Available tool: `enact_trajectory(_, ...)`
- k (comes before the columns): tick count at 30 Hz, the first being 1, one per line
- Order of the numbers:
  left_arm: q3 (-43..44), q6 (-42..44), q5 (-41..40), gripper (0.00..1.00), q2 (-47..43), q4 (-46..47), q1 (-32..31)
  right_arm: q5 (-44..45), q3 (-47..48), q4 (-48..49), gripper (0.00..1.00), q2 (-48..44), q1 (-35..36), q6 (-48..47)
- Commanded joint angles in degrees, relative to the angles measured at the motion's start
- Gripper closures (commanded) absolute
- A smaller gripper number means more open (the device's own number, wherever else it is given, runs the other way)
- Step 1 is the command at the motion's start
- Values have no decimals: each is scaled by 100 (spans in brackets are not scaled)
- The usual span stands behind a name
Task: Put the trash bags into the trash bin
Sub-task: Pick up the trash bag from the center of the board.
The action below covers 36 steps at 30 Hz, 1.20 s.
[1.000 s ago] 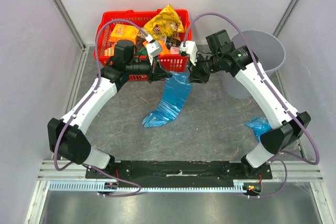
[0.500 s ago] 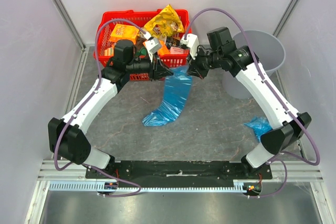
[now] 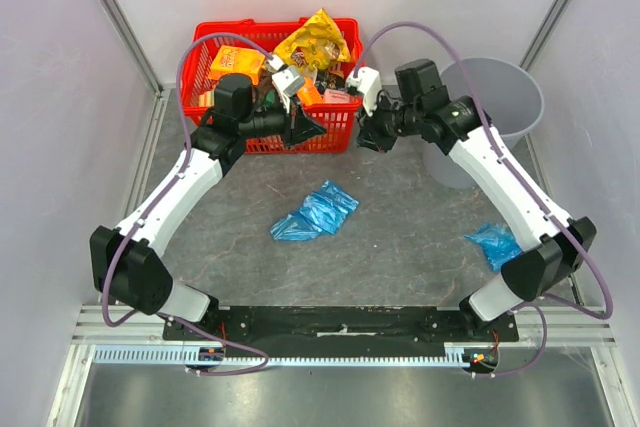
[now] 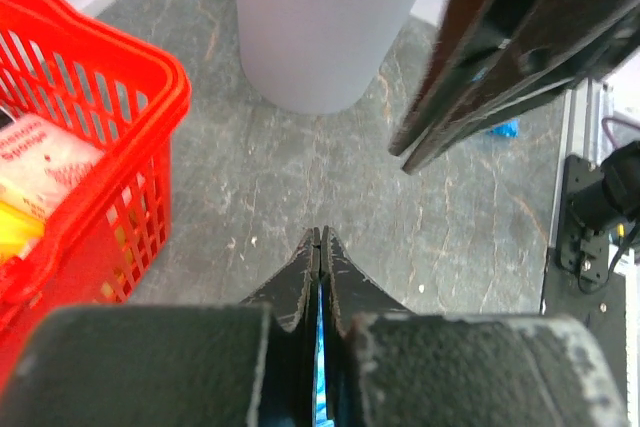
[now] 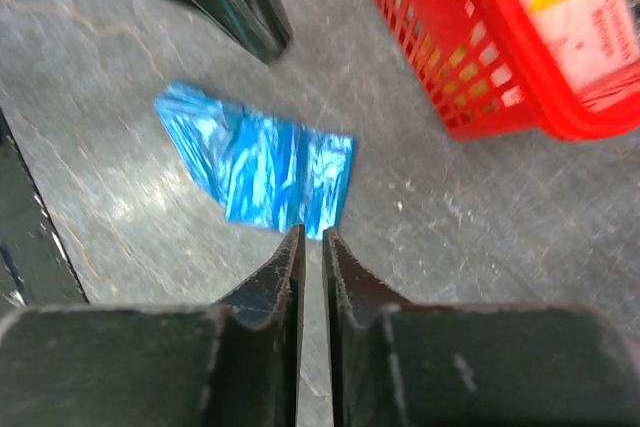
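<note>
One blue trash bag (image 3: 315, 212) (image 5: 260, 162) lies crumpled on the table, below and between my two grippers, held by neither. A second blue trash bag (image 3: 493, 243) (image 4: 505, 129) lies near the right arm's base. The grey trash bin (image 3: 490, 107) (image 4: 320, 27) stands at the right rear. My left gripper (image 3: 310, 128) (image 4: 320, 232) is shut, tips touching. A thin blue sliver shows in the slit behind them. My right gripper (image 3: 365, 137) (image 5: 309, 232) hovers above the bag's edge, its jaws a narrow slit apart with nothing between them.
A red mesh basket (image 3: 262, 141) (image 4: 150, 117) (image 5: 480, 67) with a yellow snack packet (image 3: 315, 39) and boxes stands at the back, right behind both grippers. The grippers face each other a short gap apart. Grey walls and metal rails bound the table.
The blue bag hung stretched from both grippers; it has dropped to the table in a crumpled heap. Both grippers stayed near the basket front.
</note>
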Motion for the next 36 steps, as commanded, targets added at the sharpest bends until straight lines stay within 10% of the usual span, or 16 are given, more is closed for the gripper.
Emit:
enact_trajectory(1, -475, 734, -233, 98, -345, -94, 13, 82, -689, 197, 73, 401, -12, 38)
enact_trajectory(11, -1469, 1948, -1463, 79, -1092, -990, 320, -51, -1929, 1295, 41, 1157, 471, -76)
enact_trajectory(36, -2648, 2186, -1289, 66, -1901, -1289, 2035, 1830, -2484, 2114, 41, 2001, 1746, -357)
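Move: From the right gripper, the blue trash bag at the center of the board lies about 10 cm left, 2 cm back and some 31 cm below. The red basket's middle is roughly 28 cm ahead, 22 cm left and 22 cm down; the trash bin stands about 16 cm ahead, 25 cm right and 17 cm lower. From the left gripper, the bag lies some 4 cm back, 3 cm left and 32 cm below. Drop the right gripper about 26 cm, nearly straight down at first, then easing left and a little back onto the near-right part of the blue bag, opening the fingers and tipping them steeper. Meanwhile swing the left gripper away from the bag, some 18 cm left and 14 cm down, turning it counter-clockwise, tips lowering and fingers parting partway. ##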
